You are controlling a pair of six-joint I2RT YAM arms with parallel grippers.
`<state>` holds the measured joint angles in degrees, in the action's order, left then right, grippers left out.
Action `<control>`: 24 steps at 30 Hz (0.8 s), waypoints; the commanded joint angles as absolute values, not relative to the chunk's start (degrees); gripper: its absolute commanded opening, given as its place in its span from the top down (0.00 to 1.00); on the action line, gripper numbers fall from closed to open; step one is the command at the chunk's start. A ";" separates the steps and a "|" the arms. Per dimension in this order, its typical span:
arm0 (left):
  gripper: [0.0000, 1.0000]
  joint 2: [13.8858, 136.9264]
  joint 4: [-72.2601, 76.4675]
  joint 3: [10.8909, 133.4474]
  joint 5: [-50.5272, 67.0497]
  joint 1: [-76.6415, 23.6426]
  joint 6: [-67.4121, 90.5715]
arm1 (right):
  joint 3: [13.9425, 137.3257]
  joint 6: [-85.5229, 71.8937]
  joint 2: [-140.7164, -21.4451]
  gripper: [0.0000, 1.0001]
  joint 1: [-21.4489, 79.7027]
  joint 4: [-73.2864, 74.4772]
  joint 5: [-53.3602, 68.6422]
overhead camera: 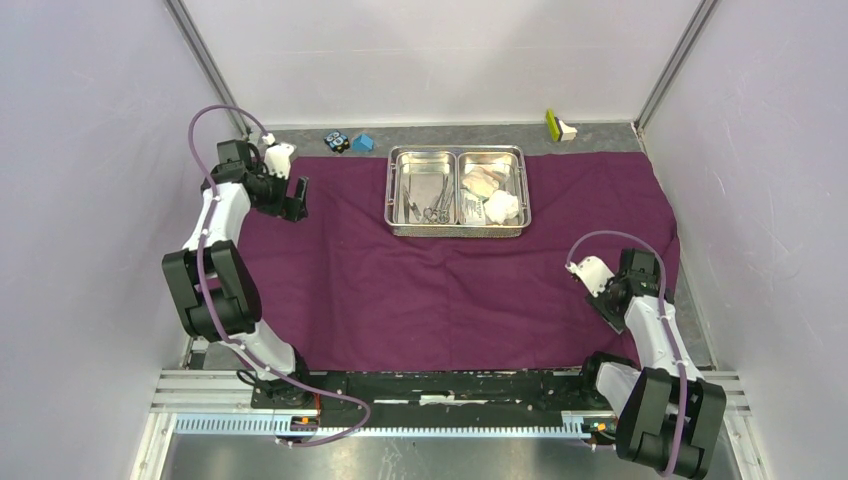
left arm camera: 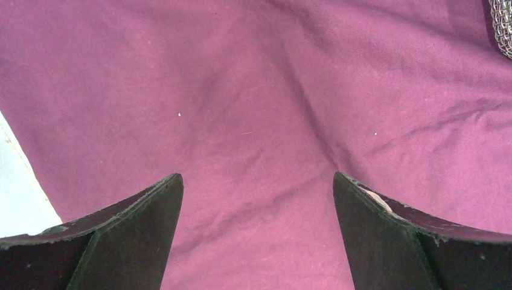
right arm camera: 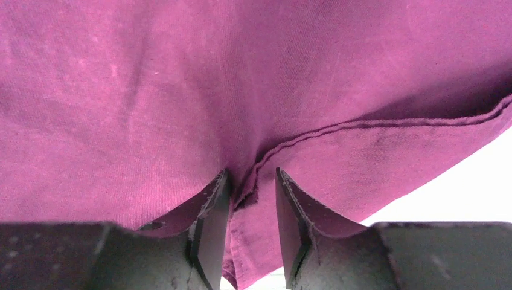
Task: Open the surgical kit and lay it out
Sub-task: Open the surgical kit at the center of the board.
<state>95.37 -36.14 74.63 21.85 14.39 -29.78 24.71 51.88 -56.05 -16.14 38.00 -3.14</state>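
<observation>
The purple cloth wrap point(overhead camera: 450, 290) lies spread over the table, with the steel tray point(overhead camera: 458, 229) on its far middle. Forceps point(overhead camera: 437, 206) lie in the tray's left compartment and white gauze wads point(overhead camera: 503, 207) in its right. My left gripper point(overhead camera: 297, 200) point(left arm camera: 256, 181) hangs wide open over bare cloth point(left arm camera: 253, 109) at the far left, and the tray's corner point(left arm camera: 504, 27) shows at the edge of that wrist view. Down on the cloth's near right part, my right gripper point(overhead camera: 608, 305) point(right arm camera: 252, 175) has its jaws narrowly apart, astride a raised ridge of the cloth's hem point(right arm camera: 374, 124).
A small blue block point(overhead camera: 363, 143) and a black-and-blue object point(overhead camera: 336, 141) sit beyond the cloth at the back left. At the back right stands a yellow-green and white item point(overhead camera: 558, 126). Walls enclose the table on three sides.
</observation>
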 commanded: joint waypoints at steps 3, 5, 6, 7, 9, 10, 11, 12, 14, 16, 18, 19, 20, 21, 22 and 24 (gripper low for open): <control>0.00 96.07 -36.11 77.21 18.39 12.47 -26.89 | 24.38 54.33 -56.12 0.63 -16.55 36.40 -3.73; 0.00 96.23 -36.10 77.59 17.47 11.84 -26.76 | 24.94 54.74 -55.32 0.62 -16.61 37.92 -2.89; 0.00 96.39 -36.10 77.85 17.04 11.56 -26.78 | 25.32 54.91 -54.95 0.61 -16.56 38.62 -2.12; 0.00 96.57 -36.12 78.11 16.53 11.31 -26.63 | 25.59 55.08 -54.67 0.61 -16.58 39.43 -1.41; 0.00 97.12 -36.54 78.95 15.88 10.77 -26.47 | 26.20 55.30 -54.18 0.61 -16.60 40.61 -0.53; 0.00 97.42 -36.78 79.40 15.54 10.52 -26.43 | 26.43 55.50 -53.92 0.63 -16.56 40.98 -0.55; 0.00 97.62 -36.82 79.73 15.26 10.27 -26.29 | 26.66 55.77 -53.63 0.65 -16.61 41.31 -0.59; 0.00 97.78 -36.83 79.93 15.02 9.99 -26.26 | 26.87 55.94 -53.41 0.67 -16.61 41.73 -0.72; 0.00 98.06 -36.83 80.07 14.16 9.39 -26.35 | 27.50 56.39 -53.21 0.73 -16.66 42.68 -0.55; 0.00 98.30 -36.83 79.99 13.34 8.99 -26.71 | 27.95 56.68 -53.25 0.80 -16.68 43.57 -0.48; 0.00 98.35 -36.83 79.83 12.60 8.72 -27.02 | 28.12 56.93 -53.37 0.86 -16.70 43.68 -0.95; 0.00 98.43 -36.83 79.86 12.41 8.70 -27.07 | 28.20 56.95 -53.55 0.88 -16.74 43.58 -1.13; 0.00 98.50 -36.82 79.77 12.31 8.62 -27.22 | 28.26 56.95 -53.61 0.91 -16.81 43.59 -1.37; 0.00 98.45 -36.83 79.69 12.30 8.60 -27.21 | 28.48 56.95 -53.84 0.94 -16.81 43.59 -1.40; 0.00 98.44 -36.83 79.67 12.24 8.61 -27.32 | 28.55 56.87 -53.94 0.96 -16.79 43.72 -1.56; 0.00 98.44 -36.83 79.56 12.22 8.61 -27.46 | 28.89 56.95 -53.88 0.98 -16.88 44.11 -1.89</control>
<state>97.91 -37.04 77.97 13.34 8.75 -28.16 26.20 55.61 -53.95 -16.56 42.98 -1.50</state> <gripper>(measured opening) 0.994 0.046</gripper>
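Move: The folded hem of the purple cloth, near its near right corner, lies right between the right fingertips, about 1 cm below the hand point; the corner itself is some 6 cm back and 3 cm to the right. The kit tray stands about 31 cm ahead and 32 cm left of the right hand, the white gauze in it some 27 cm ahead and 22 cm left. From the left hand the hem is roughly 73 cm right, 24 cm back and 11 cm down. The cloth's folded hem gets pinched as the right fingers, part open around it, close nearly shut, first in a small nudge and then steadily. The right hand stays almost in place, rising barely 1 cm from the cloth late in the squeeze. The open, empty left hand drifts about 2 cm forward and to the right above the cloth, tilting its left side up slightly. ##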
